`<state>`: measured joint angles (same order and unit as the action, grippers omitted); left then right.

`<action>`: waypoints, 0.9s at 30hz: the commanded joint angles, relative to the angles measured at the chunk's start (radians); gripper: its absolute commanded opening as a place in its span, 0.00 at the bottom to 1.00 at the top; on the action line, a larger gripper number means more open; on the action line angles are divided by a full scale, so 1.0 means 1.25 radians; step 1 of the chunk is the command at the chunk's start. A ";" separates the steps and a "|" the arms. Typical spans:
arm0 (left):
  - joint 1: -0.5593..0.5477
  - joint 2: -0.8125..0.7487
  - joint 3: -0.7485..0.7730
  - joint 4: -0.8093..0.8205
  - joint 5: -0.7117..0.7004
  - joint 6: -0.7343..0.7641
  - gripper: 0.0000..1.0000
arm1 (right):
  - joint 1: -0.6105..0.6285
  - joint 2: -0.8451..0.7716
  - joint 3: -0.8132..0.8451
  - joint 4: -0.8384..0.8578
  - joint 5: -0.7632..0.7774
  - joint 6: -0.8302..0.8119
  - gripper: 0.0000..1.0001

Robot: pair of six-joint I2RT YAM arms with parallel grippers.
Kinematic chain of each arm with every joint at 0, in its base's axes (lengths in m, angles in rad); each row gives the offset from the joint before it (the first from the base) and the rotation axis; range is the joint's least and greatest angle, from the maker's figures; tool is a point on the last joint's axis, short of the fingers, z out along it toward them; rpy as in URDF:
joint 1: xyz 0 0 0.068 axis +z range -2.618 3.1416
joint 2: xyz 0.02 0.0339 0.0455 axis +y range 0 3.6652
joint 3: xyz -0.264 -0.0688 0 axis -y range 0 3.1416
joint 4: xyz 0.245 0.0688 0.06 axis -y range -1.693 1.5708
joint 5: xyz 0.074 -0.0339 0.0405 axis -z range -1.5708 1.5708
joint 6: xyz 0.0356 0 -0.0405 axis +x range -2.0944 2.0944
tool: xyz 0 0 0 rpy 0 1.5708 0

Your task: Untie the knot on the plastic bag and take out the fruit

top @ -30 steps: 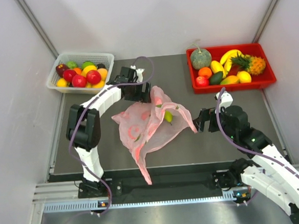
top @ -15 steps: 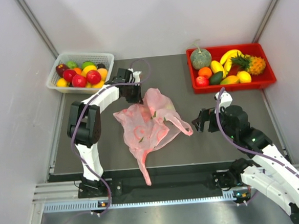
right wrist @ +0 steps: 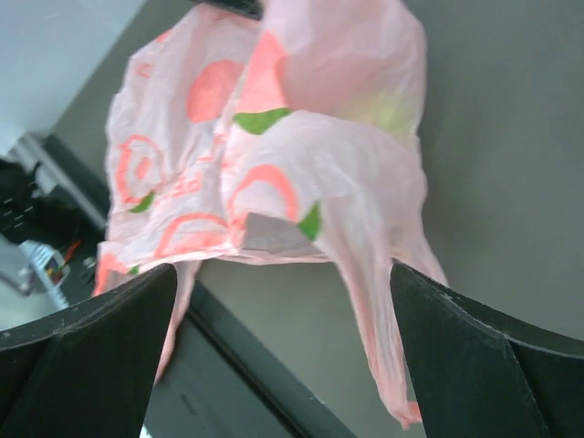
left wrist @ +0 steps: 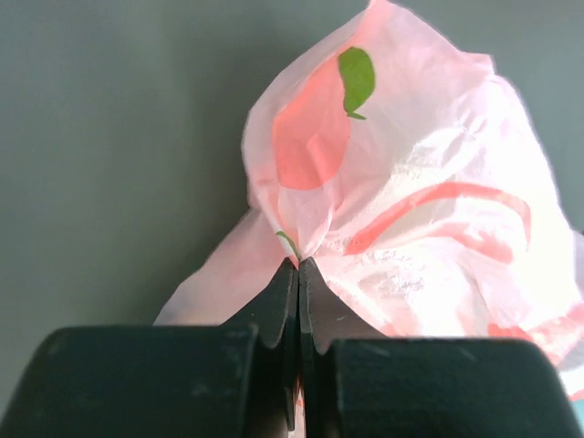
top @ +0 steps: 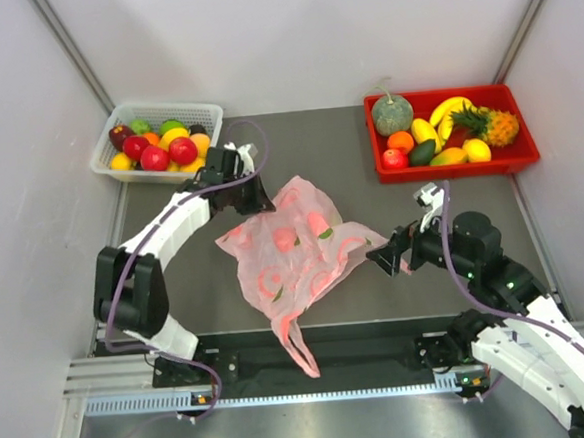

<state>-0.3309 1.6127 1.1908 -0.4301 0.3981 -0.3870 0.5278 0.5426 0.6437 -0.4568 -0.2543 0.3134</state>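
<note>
The pink plastic bag (top: pixel 294 247) lies crumpled at mid table, with one loose handle strip (top: pixel 299 347) trailing over the near rail. No tied knot shows. My left gripper (top: pixel 254 196) is shut on the bag's far left corner, and in the left wrist view (left wrist: pixel 297 265) the jaws pinch a fold of the bag (left wrist: pixel 401 182). My right gripper (top: pixel 383 260) is open at the bag's right edge. In the right wrist view (right wrist: pixel 283 274) a handle strip (right wrist: pixel 379 319) hangs between its fingers, apart from them. A faint yellow-green patch (right wrist: pixel 391 109) shows through the bag; no fruit shows outside it.
A white basket (top: pixel 210 112) of mixed fruit stands at the back left. A red tray (top: pixel 449 171) at the back right holds a melon, pineapple, bananas and other fruit. A black rail (top: pixel 381 351) runs along the near edge.
My left gripper pulled the bag corner left and nearer, and the bag spread flatter. The yellow-green fruit seen a second ago is now covered. My right gripper moved left toward the bag's handle.
</note>
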 commanded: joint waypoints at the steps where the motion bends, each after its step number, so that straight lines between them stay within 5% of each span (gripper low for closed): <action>1: 0.003 -0.109 -0.047 0.062 -0.017 -0.076 0.00 | 0.022 -0.035 0.015 0.050 -0.123 -0.013 1.00; 6: 0.005 -0.183 -0.113 0.080 -0.072 -0.087 0.00 | 0.037 -0.064 0.009 0.084 -0.220 -0.013 1.00; 12: 0.014 -0.181 -0.201 0.094 -0.098 -0.111 0.00 | 0.114 -0.038 0.007 0.093 -0.251 -0.020 0.87; 15: 0.021 -0.209 -0.265 0.150 -0.109 -0.143 0.00 | 0.179 -0.023 0.008 0.085 -0.221 -0.025 0.74; 22: 0.043 -0.203 -0.300 0.172 -0.118 -0.143 0.00 | 0.351 0.093 0.029 0.034 -0.011 -0.035 0.00; 27: 0.060 -0.170 -0.323 0.203 -0.080 -0.155 0.00 | 0.520 0.167 0.042 0.006 0.132 -0.020 0.00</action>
<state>-0.2695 1.3857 0.8089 -0.2493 0.2649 -0.5613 1.0870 0.7238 0.6434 -0.4278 -0.2516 0.2844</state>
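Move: The bag's front handle trails over the near table edge, about 18 cm back and 18 cm left of the open right gripper, some 16 cm below it. The bag's mouth edge is 7 cm back, 12 cm left; the right handle is 5 cm to the right, 2 cm back. For the left gripper, already holding the bag's far left corner, the bag's middle is 9 cm back, 8 cm right, and the front handle 31 cm back, 5 cm right. Bring the right gripper back and left about 14 cm, rising slightly and then dipping, towards the bag's mouth and front handle, turning some 30 degrees counter-clockwise while shutting the fingers on nothing. Meanwhile keep the left fingers pinched on the bag's corner: lift it a little, then draw it left, back and down. ##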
